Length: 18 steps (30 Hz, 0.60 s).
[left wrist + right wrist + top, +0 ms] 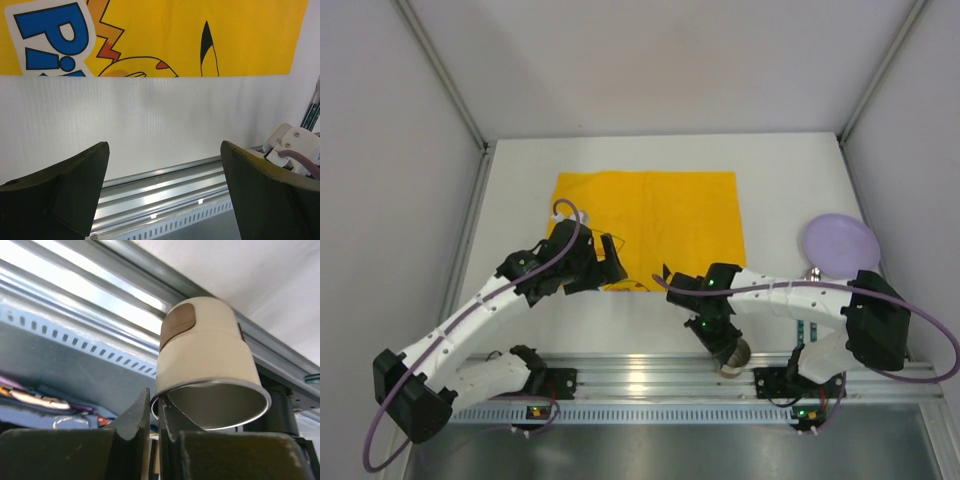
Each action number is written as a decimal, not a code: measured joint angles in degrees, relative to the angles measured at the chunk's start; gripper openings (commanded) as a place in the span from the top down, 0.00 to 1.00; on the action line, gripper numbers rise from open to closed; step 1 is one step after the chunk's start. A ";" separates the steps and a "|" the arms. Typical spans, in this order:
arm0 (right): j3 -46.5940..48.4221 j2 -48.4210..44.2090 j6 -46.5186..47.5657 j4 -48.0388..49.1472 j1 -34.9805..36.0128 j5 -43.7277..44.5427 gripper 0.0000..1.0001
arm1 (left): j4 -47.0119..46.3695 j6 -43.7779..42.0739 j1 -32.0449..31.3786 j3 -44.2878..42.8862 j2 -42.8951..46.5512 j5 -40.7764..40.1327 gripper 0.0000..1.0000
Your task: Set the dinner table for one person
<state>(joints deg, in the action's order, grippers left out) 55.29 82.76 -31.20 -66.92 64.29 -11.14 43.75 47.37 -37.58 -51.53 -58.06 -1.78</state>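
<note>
A cream cup with a metal inside and a brown patch is held, its mouth toward the right wrist camera. My right gripper is shut on its rim, one finger inside and one outside. From above, the cup and right gripper are at the near edge of the white dinner table, by the rail. My left gripper hovers open at the near left corner of the yellow mat. In its wrist view the left gripper holds nothing over the bare table.
A lilac plate lies at the table's right edge, with a small metal item just in front of it. The yellow printed mat covers the table's middle. An aluminium rail runs along the near edge.
</note>
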 measured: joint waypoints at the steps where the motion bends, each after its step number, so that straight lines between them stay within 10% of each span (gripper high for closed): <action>1: 0.61 0.22 -0.26 -0.59 0.68 1.49 1.00 | -0.04 -0.13 0.00 -0.44 -0.44 0.00 0.02; 12: 24.30 3.41 1.20 -7.10 -1.70 22.60 1.00 | 0.07 -3.19 0.00 -6.34 -6.97 -0.52 0.02; 18: 40.02 8.83 8.02 -7.41 -16.90 27.63 1.00 | 0.02 -5.09 0.00 -9.62 -7.69 -3.76 0.02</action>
<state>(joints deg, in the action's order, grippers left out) 95.31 91.59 -23.18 -74.32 47.40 16.49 43.77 42.28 -37.58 -61.14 -65.76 -5.54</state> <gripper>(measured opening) 0.045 0.983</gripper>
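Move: The right hand already pinches the mug's rim low over the table's near edge. The yellow mat's middle lies about 31 cm ahead of this hand, 19 cm to its left and 8 cm below. The fork lies some 11 cm ahead and 17 cm right, the spoon 12 cm ahead and 20 cm right, the purple plate about 28 cm ahead and 28 cm right. From the left hand the mat's middle is roughly 14 cm ahead, 7 cm right and 16 cm below. Forward and up, gathering speed, the right hand carries the mug from the near edge towards the yellow mat, about 21 cm out and 13 cm higher, while the wrist tips some 35 degrees so the fingers swing from pointing slightly back to pointing forward and down. Its closed fingers keep their pinch on the rim. The open, empty left hand eases about 4 cm forward and a little up. ##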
